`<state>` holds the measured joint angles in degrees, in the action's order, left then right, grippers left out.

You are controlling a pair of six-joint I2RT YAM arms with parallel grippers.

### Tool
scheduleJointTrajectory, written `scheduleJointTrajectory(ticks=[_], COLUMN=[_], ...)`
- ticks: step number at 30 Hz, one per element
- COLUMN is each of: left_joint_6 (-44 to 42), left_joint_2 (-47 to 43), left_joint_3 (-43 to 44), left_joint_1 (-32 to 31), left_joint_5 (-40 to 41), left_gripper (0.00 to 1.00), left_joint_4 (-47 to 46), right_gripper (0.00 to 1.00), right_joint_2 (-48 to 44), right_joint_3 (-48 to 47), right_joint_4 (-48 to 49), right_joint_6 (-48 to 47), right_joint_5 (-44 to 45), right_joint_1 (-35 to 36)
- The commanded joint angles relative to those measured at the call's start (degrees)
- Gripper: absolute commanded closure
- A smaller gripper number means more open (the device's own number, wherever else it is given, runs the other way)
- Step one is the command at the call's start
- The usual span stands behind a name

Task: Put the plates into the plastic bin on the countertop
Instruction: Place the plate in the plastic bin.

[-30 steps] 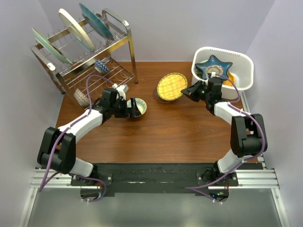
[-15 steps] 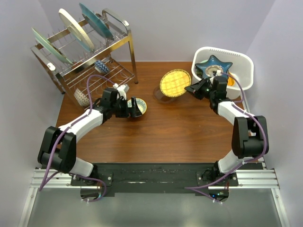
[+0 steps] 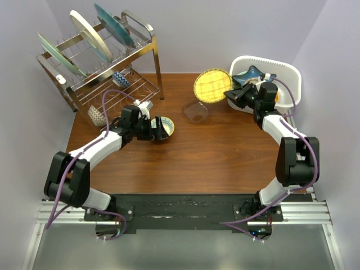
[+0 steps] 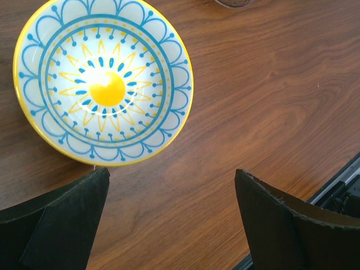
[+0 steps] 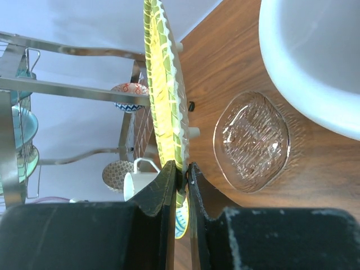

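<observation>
My right gripper (image 3: 229,95) is shut on the rim of the yellow-brown patterned plate (image 3: 212,85), holding it tilted in the air just left of the white plastic bin (image 3: 289,84). In the right wrist view the plate (image 5: 165,84) shows edge-on between the jaws of the right gripper (image 5: 182,169). A dark-blue star-shaped plate (image 3: 250,75) lies in the bin. Three more plates stand in the rack: mint green (image 3: 59,55), beige (image 3: 90,35) and blue (image 3: 114,25). My left gripper (image 4: 171,174) is open over the countertop (image 3: 214,157), holding nothing.
A small white bowl with a yellow centre (image 4: 104,81) lies just ahead of the left fingers. A clear glass dish (image 3: 195,111) sits on the wood below the lifted plate. The metal wire rack (image 3: 140,50) fills the back left, with cups on its lower shelf.
My right gripper has lifted the yellow-brown plate off the glass dish and carried it back and right, to the bin's left wall. The left arm has not moved.
</observation>
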<state>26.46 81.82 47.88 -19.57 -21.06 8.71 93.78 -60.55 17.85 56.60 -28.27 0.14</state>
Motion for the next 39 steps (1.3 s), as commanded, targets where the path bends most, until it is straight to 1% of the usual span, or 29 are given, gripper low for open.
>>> scheduleJointTrajectory(ticks=[1,8,15,22,29,39], left_joint_6=[0.0,0.3,0.3,0.5,0.9,1.0], left_joint_2=[2.9,5.3,6.6,4.0,0.5,-1.0], left_joint_3=[3.9,5.6,6.6,4.4,1.3,0.5], left_joint_1=[-0.5,-1.3,-1.8,-2.0,-2.0,-2.0], left_joint_5=[-2.6,-4.6,-5.1,-5.1,-3.8,-2.1], left_gripper=[0.02,0.02,0.02,0.02,0.02,0.02], left_joint_4=[-2.8,-4.5,-4.8,-5.3,-4.6,-3.2], right_gripper=[0.88,0.88,0.87,0.87,0.87,0.87], right_joint_2=[-2.5,-3.3,-3.0,-0.2,3.5,6.9], right_joint_3=[-3.0,-4.4,-5.9,-6.6,-8.8,-10.6], right_joint_4=[3.4,2.2,0.8,2.5,4.4,5.9], right_joint_6=[1.0,0.9,0.2,1.7,2.6,3.8], right_joint_5=[-2.1,-1.8,0.1,0.1,2.0,3.4], right_joint_1=[-2.2,-5.5,-10.5,-13.7,-14.2,-16.1])
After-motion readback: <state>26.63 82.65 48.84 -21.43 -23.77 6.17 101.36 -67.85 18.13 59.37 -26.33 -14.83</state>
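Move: The plastic bin, where the held yellow plate is going, has its middle some 21 cm to the right of the right hand, about 9 cm ahead and 14 cm below. Inside it the blue star plate lies about 16 cm right, 11 cm ahead and 12 cm down from that hand; the clear glass plate is on the table roughly 17 cm left, about level fore and aft and 20 cm down. From the left hand the bin lies some 57 cm right, 27 cm ahead and slightly lower. Still pinching the yellow plate by its rim, the right hand carries it about 14 cm to the right over the bin's left rim, rising some 2 cm on the way and turning about 15 degrees clockwise, then dips nearly 3 cm as it reaches forward, about 5 cm in all, towards the bin's middle. Meanwhile the left hand, open and empty, drifts 2 to 3 cm right beside the small patterned bowl. ##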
